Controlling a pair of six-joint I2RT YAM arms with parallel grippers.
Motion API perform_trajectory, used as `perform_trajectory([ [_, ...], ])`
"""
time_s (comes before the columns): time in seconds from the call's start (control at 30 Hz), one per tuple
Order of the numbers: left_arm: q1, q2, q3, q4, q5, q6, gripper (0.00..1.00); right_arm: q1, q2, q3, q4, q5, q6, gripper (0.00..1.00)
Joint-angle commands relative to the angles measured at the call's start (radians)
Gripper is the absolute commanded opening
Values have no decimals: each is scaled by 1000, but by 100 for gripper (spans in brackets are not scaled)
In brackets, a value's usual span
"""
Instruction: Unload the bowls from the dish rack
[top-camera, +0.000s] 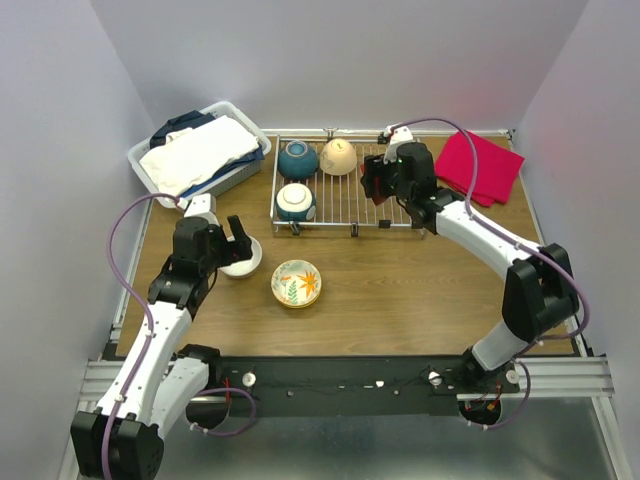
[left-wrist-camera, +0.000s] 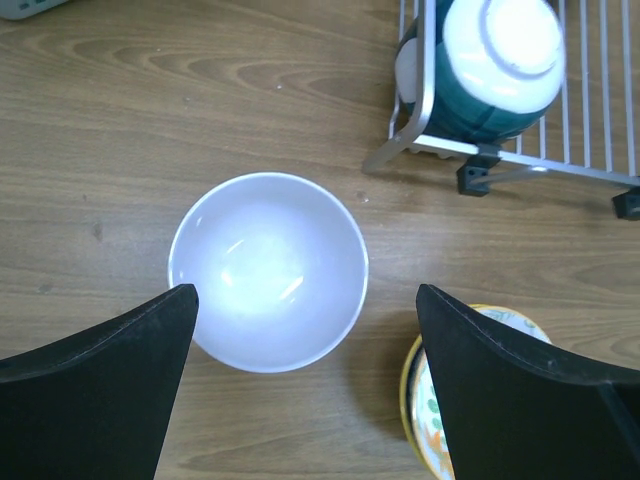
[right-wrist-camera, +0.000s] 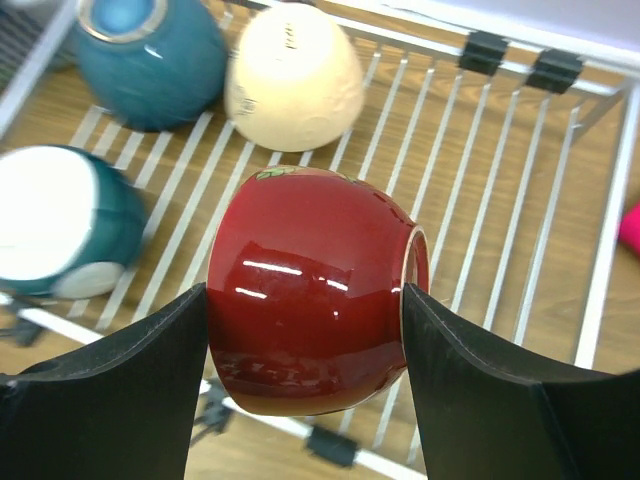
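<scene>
The dish rack (top-camera: 345, 212) stands at the table's back centre. My right gripper (right-wrist-camera: 305, 300) is shut on a dark red bowl (right-wrist-camera: 300, 270), held on its side just above the rack's wires (right-wrist-camera: 602, 250); from above, this bowl (top-camera: 377, 186) shows between the fingers. In the rack lie a teal bowl (top-camera: 298, 160), a cream bowl (top-camera: 338, 157) and a teal-and-white bowl (top-camera: 296, 202). My left gripper (left-wrist-camera: 305, 290) hangs open over a white bowl (left-wrist-camera: 268, 270) upright on the table. A floral bowl (top-camera: 296, 282) sits to its right, partly hidden by my right finger (left-wrist-camera: 520, 400).
A white basket (top-camera: 140, 160) full of folded cloth stands at the back left. A red cloth (top-camera: 480, 165) lies at the back right, beside the rack. The rack's near left corner (left-wrist-camera: 428, 80) is close to the white bowl.
</scene>
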Motion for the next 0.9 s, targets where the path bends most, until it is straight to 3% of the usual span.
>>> perform_trajectory([
  [0.0,-7,9,62,77,82,-62,99,0,-113,-45,124,-93,181,37],
  [0.4,-60,104,116,301,223,-200,99,0,-265,-212,330,-286,545,36],
  [0.87,-208,269,147,487,210,-273,99,0,-294,-350,611,-527,873,36],
])
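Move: The left hand, empty and open, goes for the red bowl, some 30 cm to its right, 14 cm ahead and about 4 cm higher. From this hand the white bowl is about 3 cm ahead and 13 cm below, the patterned bowls 13 cm right and 5 cm back, and the teal bowl in the rack 13 cm right, 15 cm ahead. The right hand holds the red bowl; the left gripper is 30 cm left, 14 cm back and 4 cm lower. Drawing back about 9 cm while rising and easing left, the right hand keeps its pinch on the red bowl and rolls nearly 50 degrees, left side up, carrying the bowl towards the left gripper. The left hand comes to meet it: up and a little forward at first, then mainly right, about 11 cm in all that way, rolling left side down and swinging clockwise, fingers staying wide open. ##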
